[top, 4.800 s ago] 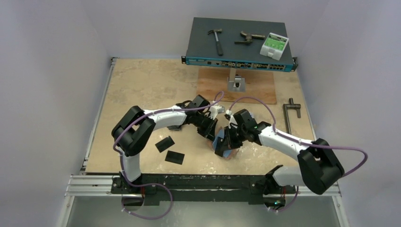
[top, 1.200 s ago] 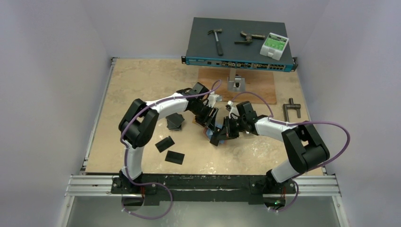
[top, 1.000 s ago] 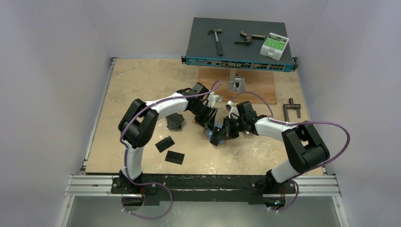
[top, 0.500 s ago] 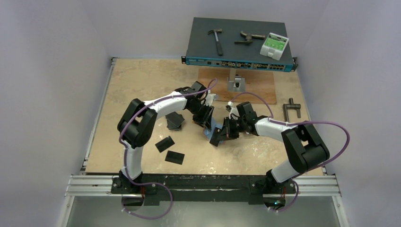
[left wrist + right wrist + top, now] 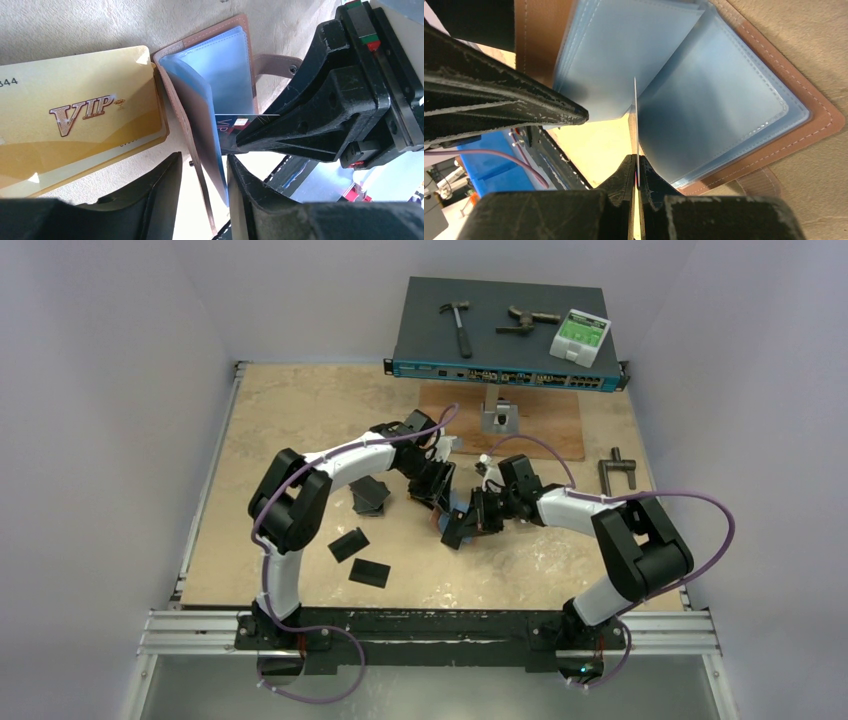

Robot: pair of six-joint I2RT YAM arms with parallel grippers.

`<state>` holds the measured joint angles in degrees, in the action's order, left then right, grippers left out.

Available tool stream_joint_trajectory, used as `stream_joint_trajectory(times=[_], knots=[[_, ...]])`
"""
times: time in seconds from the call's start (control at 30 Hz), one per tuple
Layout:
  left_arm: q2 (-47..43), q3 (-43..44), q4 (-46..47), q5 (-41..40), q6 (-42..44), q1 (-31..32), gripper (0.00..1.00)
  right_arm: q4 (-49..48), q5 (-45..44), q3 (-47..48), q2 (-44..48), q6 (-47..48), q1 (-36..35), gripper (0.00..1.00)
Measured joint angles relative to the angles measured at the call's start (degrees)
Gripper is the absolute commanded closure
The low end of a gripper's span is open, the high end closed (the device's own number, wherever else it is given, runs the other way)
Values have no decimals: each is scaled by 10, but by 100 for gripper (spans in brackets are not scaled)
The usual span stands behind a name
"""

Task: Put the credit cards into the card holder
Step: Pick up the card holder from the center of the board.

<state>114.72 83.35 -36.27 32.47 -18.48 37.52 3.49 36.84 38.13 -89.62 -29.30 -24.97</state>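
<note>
The card holder (image 5: 220, 65) lies open mid-table, salmon-brown leather with blue clear sleeves (image 5: 724, 100). My right gripper (image 5: 636, 162) is shut on a thin credit card (image 5: 635, 120), seen edge-on with its tip between two sleeves. In the left wrist view that card (image 5: 245, 121) pokes in from the right. My left gripper (image 5: 203, 157) straddles the holder's cover and one sleeve. Its jaws stand apart and the flap leans on the right finger. A gold VIP card (image 5: 75, 125) lies flat beside the holder. Black cards (image 5: 348, 544) (image 5: 369, 572) (image 5: 372, 497) lie left of it.
At the back stands a network switch (image 5: 505, 335) with a hammer, another tool and a white-green box on top. In front of it are a wooden board (image 5: 545, 420) and a small metal block (image 5: 498, 418). A T-handle tool (image 5: 617, 475) lies at the right.
My left wrist has shifted slightly back and left at the holder. The right gripper and its card have also shifted back and left.
</note>
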Motion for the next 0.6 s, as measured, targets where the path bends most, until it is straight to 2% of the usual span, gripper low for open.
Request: stream_joint_trajectory(times=[0.37, 0.6], knots=[[0, 19, -17, -36, 0, 0, 79, -1, 2, 1, 1, 0, -2, 100], [0, 19, -17, -39, 2, 0, 96, -2, 2, 0, 16, 0, 1, 100]])
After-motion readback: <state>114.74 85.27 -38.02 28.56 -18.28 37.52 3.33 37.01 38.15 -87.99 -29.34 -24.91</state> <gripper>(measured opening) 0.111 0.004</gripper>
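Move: The open card holder straddles the space between the hands. Its middle is about 3 cm back, 3 cm to the right and 4 cm below the left hand, whose part-open fingers already straddle its raised leaf. From the left hand, the gold cards lie roughly 3 cm ahead, 4 cm left and 6 cm down. For the right hand, already pinching the black card, the holder's middle is some 3 cm left, level fore and aft, and 2 cm below. Forward by only about 1 cm, with a slight tilt, the left hand eases along while its half-open fingers close onto the raised leaf of the card holder, pinching brown cover and blue pockets together. The right hand keeps its shut grip on the black card, almost still at first, then draws it up about 1 cm at the end. ##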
